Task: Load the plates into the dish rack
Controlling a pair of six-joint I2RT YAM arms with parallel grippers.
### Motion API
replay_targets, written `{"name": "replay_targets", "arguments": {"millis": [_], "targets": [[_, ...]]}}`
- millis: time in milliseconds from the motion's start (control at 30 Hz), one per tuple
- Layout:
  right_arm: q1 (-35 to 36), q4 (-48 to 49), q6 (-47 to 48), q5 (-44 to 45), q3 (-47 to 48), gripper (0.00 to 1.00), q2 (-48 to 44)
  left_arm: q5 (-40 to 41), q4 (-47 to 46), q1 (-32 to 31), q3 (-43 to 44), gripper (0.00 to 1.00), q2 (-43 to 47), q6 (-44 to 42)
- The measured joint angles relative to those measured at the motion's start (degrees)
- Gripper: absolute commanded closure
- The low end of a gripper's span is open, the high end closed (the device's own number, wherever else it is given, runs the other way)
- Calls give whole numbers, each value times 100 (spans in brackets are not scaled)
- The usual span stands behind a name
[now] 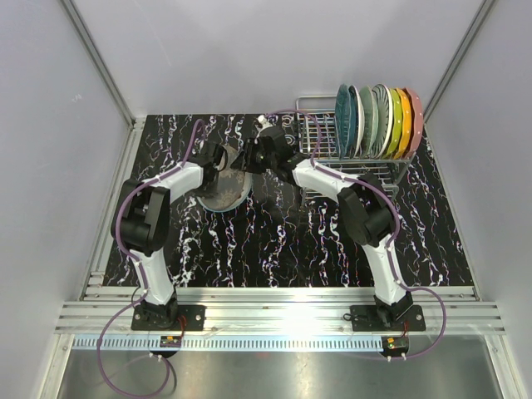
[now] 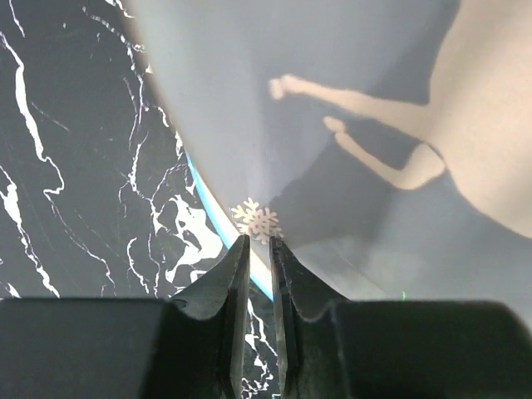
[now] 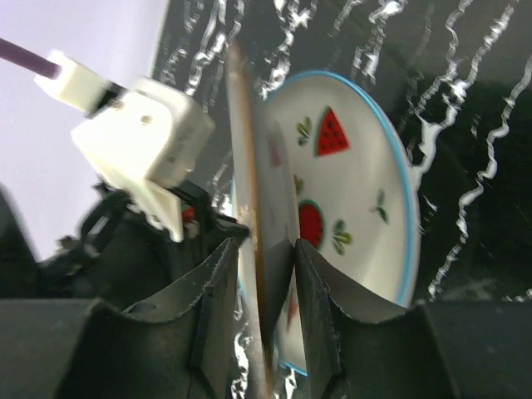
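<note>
A dark grey-brown plate [image 1: 221, 194] with pale motifs is tipped up on edge left of centre. My left gripper [image 1: 222, 160] is shut on its near rim; in the left wrist view the fingers [image 2: 259, 241] pinch it beside a snowflake mark on the plate [image 2: 332, 83]. My right gripper [image 3: 264, 245] is open and straddles the far rim of this plate [image 3: 264, 166], its right finger against the plate's back and a thin gap at the left finger. Below it lies a white watermelon plate [image 3: 357, 166] with a blue rim. The dish rack [image 1: 312, 108] at the back right holds several upright plates [image 1: 378, 120].
The left arm's wrist and white camera housing [image 3: 141, 137] sit close behind the tilted plate, a short way from my right fingers. The rack's empty wire slots [image 1: 320, 137] are on its left side. Grey walls close in the table on both sides and behind.
</note>
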State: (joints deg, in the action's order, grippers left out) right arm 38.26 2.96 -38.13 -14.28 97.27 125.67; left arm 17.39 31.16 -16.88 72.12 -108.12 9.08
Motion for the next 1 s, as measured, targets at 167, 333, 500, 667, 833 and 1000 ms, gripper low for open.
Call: {"name": "replay_targets", "arguments": {"millis": [167, 333, 500, 667, 833, 1000], "targets": [[4, -332, 83, 131, 24, 60, 22, -22, -103, -20, 17, 82, 0, -2], [4, -566, 109, 188, 96, 66, 144, -7, -122, -13, 31, 82, 0, -7], [9, -702, 57, 232, 96, 72, 297, 0, -133, -13, 85, 82, 0, -7], [50, -739, -57, 225, 98, 78, 374, -2, -188, -13, 92, 82, 0, -7], [52, -730, -181, 232, 98, 85, 374, 0, -205, -11, 92, 83, 15, -7], [66, -721, -271, 234, 98, 92, 374, -7, -214, -15, 92, 77, 59, -4]]}}
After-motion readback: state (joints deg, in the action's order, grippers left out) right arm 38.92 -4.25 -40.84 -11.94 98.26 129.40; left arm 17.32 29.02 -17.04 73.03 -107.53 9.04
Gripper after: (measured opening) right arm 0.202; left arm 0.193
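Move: The right gripper already has the raised right rim of the grey deer plate between its open fingers. That plate's middle lies about 7 cm left, 3 cm back and 6 cm lower. The blue-rimmed plate beneath has its middle about 6 cm left, 4 cm back and 11 cm below. The dish rack's middle is some 31 cm to the right and 4 cm farther out. From the left gripper, the grey plate's middle is roughly 8 cm right, 4 cm ahead and 3 cm above. Lower the right gripper about 5.5 cm with the grey plate's raised rim between its fingers, tipping the hand some 10 degrees, then hold it there while the fingers finish closing to pinch the rim. Meanwhile keep the left fingertips, nearly shut, at the deer face by the near-left rim, easing them forward and up by only 1 to 1.5 cm. ##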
